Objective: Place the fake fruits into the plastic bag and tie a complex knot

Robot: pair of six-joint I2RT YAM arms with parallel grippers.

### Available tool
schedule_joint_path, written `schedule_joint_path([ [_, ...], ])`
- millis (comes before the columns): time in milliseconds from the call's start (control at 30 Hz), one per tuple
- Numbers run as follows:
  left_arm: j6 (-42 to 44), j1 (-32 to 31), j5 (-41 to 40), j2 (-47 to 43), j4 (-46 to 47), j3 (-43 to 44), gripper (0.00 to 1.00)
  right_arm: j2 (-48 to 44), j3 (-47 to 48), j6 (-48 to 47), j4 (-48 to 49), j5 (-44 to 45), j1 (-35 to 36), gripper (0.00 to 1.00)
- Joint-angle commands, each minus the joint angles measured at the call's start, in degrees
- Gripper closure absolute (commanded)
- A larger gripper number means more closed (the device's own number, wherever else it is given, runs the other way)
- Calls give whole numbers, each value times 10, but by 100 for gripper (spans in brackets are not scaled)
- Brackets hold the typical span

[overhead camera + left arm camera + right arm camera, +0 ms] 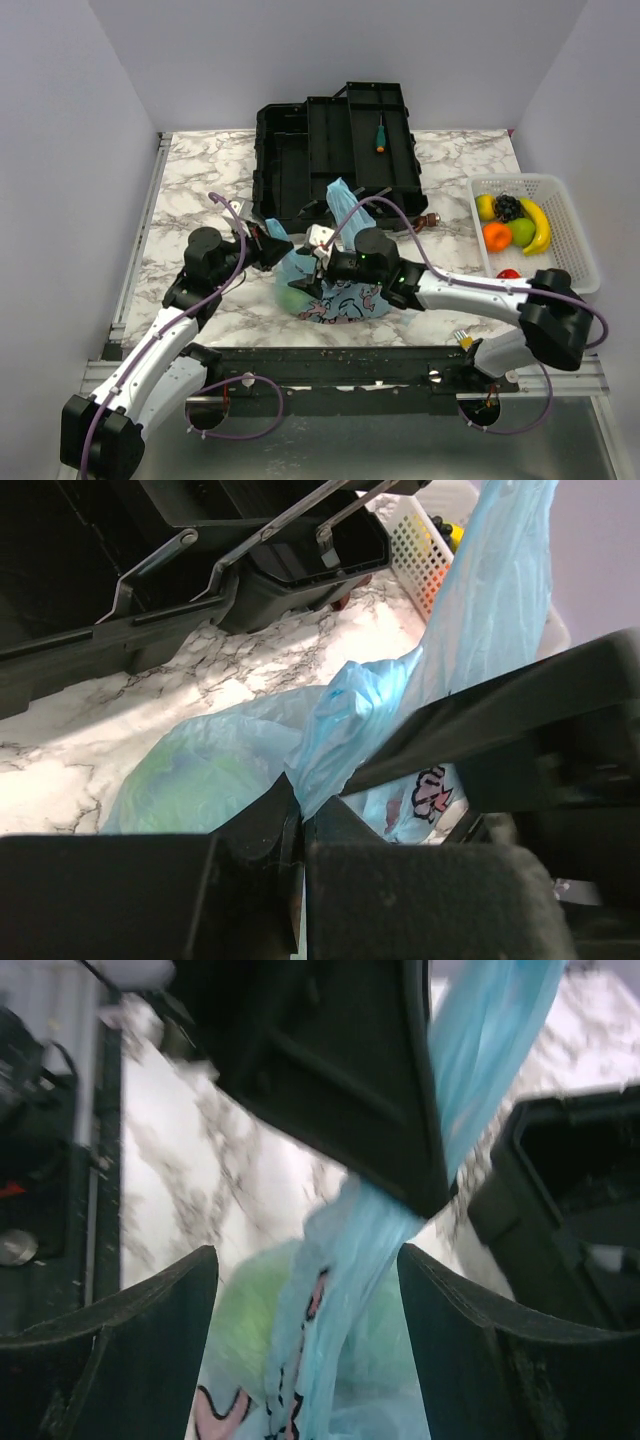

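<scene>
The light-blue plastic bag [335, 292] lies at the table's middle, with one tail [345, 198] standing up. A green fake fruit [190, 775] shows through its film. My left gripper [277, 250] is shut on a fold of the plastic bag [340, 720] at its left side. My right gripper [305, 1260] is open, and a twisted strand of the bag [335, 1290] runs loose between its fingers [160, 1330]. The other fake fruits lie in the white basket: orange [496, 236], banana [541, 228], grapes [508, 207] and a red one [508, 273]. The knot is out of view.
A black open toolbox [335, 145] stands right behind the bag, with a green-handled screwdriver [380, 133] lying in it. The white mesh basket [572, 215] sits at the right edge. Both grippers are close together over the bag.
</scene>
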Motion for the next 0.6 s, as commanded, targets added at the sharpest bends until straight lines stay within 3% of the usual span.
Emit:
schedule_joint_path([
  [0,59,3,28,-4,-14,10,100,-77,52,0,-145,-102,4,24],
  [200,72,3,39,-6,-15,13,100,-173,85,18,-268,-187,4,17],
  [267,77,3,47,-4,-13,15,100,-197,103,45,-287,-164,3,17],
  [333,89,3,58,-3,-12,19,100,-216,125,81,-335,-63,0,15],
  [400,106,3,72,-3,-13,26,100,-234,139,109,-374,-25,-35,11],
  [567,200,2,110,1,-48,57,100,-269,135,158,-462,-31,-187,3],
])
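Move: The bag's upright right handle has its middle some 8 cm ahead of the open right hand, 9 cm to its right and 4 cm higher; from the left hand it lies about 18 cm to the right, 6 cm ahead and nearly level. The left handle, pinched in the left fingers, is about 10 cm left and 4 cm ahead of the right hand. Below the right hand by about 10 cm are the green fruit, 5 cm left and 1 cm ahead, and the bag's body, 4 cm right and 2 cm ahead. Already open around the bag's gathered neck, the right hand comes clear by rising about 14 cm, first drawing back some 7 cm, then swinging forward again and about 9 cm to the right, so that it ends high over the bag beside the upright right handle with its fingers spread nearly fully. The left hand keeps the left handle pinched shut, staying almost in place and turning only some 10 degrees. ##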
